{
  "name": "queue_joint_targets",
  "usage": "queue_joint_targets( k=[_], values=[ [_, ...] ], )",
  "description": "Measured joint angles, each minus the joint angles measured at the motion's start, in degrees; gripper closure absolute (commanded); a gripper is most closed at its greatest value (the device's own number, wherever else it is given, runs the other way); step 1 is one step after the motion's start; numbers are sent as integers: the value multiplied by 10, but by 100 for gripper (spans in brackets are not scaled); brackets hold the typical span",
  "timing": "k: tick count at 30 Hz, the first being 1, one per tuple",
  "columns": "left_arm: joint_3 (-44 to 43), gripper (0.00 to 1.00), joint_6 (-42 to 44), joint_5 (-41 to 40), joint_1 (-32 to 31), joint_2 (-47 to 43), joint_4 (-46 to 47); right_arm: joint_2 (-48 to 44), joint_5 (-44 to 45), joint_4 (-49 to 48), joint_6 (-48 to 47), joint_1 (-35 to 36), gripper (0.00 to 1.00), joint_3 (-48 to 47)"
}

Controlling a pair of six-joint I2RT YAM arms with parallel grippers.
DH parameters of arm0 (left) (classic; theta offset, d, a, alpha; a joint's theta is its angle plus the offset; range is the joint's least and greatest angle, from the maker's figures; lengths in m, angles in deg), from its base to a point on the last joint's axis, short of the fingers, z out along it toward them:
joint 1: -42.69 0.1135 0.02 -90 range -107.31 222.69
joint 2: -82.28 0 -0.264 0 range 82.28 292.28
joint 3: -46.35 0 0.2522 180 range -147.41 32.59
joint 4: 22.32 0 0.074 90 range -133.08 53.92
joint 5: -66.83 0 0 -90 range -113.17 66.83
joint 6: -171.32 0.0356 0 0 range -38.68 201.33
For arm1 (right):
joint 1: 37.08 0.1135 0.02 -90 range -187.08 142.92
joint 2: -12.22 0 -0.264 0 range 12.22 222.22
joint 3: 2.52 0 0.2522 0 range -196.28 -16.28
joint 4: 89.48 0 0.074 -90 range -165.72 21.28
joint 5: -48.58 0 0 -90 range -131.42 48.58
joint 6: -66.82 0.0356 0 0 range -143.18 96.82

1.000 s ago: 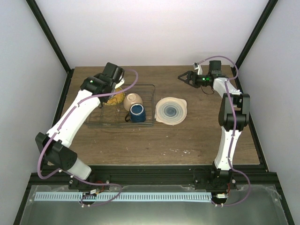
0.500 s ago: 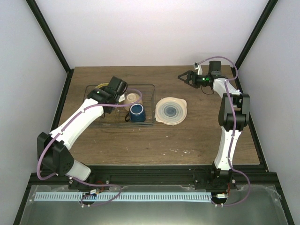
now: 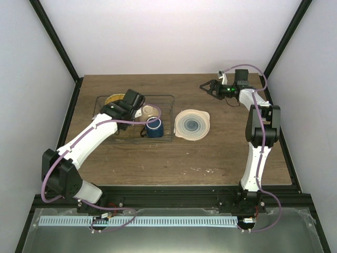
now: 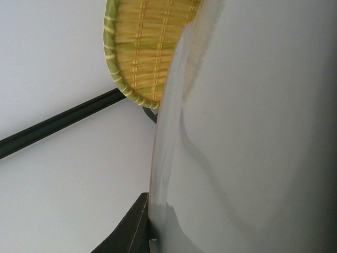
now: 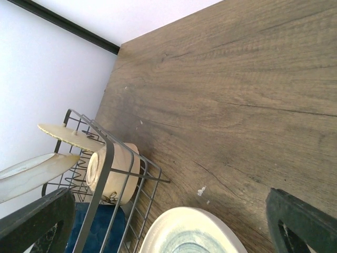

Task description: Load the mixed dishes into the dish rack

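The dish rack (image 3: 164, 96) of thin dark wire holds a cream bowl (image 3: 150, 111) upside down, a dark blue mug (image 3: 154, 128) and an upright yellow woven bamboo basket (image 3: 112, 98). My left gripper (image 3: 135, 103) hangs low over the rack, shut on the rim of a pale plate (image 4: 253, 137). That plate stands on edge and fills the left wrist view, with one dark finger (image 4: 129, 232) against it and the yellow plate (image 4: 150, 45) behind. A whitish plate with blue-grey rings (image 3: 192, 124) lies flat on the table right of the rack. My right gripper (image 3: 206, 87) is open and empty at the back right.
The wooden table (image 3: 210, 153) is walled by white panels with black frame posts at the corners. In the right wrist view the rack's corner (image 5: 102, 174), the bowl (image 5: 113, 171) and the held plate (image 5: 29, 176) sit left of the flat plate (image 5: 189, 232).
My left arm has come down and toward the front over the rack with the pale plate in its grip. The right arm has not moved.
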Motion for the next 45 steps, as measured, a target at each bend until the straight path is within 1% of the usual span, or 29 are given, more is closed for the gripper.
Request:
queue_joint_targets(
  k=[8, 23, 25, 28, 30, 34, 37, 38, 39, 40, 41, 42, 43, 45],
  values=[
    [14, 100, 10, -1, -16, 4, 19, 0, 0, -10, 4, 0, 0, 21],
    [29, 100, 12, 7, -35, 68, 45, 0, -5, -19, 5, 0, 0, 30],
    [29, 94, 12, 7, -35, 73, 47, 0, -7, -19, 5, 0, 0, 30],
    [29, 81, 12, 8, -32, 74, 48, 1, -10, -19, 4, 0, 0, 30],
    [29, 74, 12, 9, -28, 74, 48, 5, -12, -19, 3, 0, 0, 30],
    [28, 58, 12, -5, -19, 74, 49, 15, -14, -13, -1, 0, 0, 29],
    [28, 53, 10, -13, -16, 74, 49, 18, -15, -7, -5, 0, 0, 28],
    [28, 49, 11, -14, -16, 74, 49, 18, -16, -6, -7, 0, 0, 28],
    [27, 44, 9, -16, -16, 74, 48, 18, -16, -5, -9, 0, 0, 28],
    [26, 37, 9, -17, -16, 74, 48, 18, -17, -3, -12, 0, 0, 27],
    [25, 26, 9, -19, -16, 74, 48, 18, -18, -1, -14, 0, 0, 27],
    [24, 12, 9, -21, -16, 74, 47, 18, -18, 1, -18, 0, 0, 27],
    [22, 2, 7, -23, -16, 74, 48, 18, -18, 3, -21, 0, 0, 26],
    [16, 0, 7, -25, -16, 74, 48, 18, -16, 6, -28, 0, 0, 26]
  ],
)
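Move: The left hand still grips the red-and-teal plate; the rack gap meant for it lies about 8 cm ahead, 3 cm right and 13 cm below. The basket stands roughly 12 cm ahead, 3 cm left and 15 below; the bowl 8 cm ahead, 14 right and 18 below; the mug 3 ahead, 16 right and 19 below. From the empty right hand the gap is some 40 cm left, 9 back and 6 below. Left lowers the plate some 5 cm, shifting right, into the rack, then opens; right hand sinks 3 cm. ##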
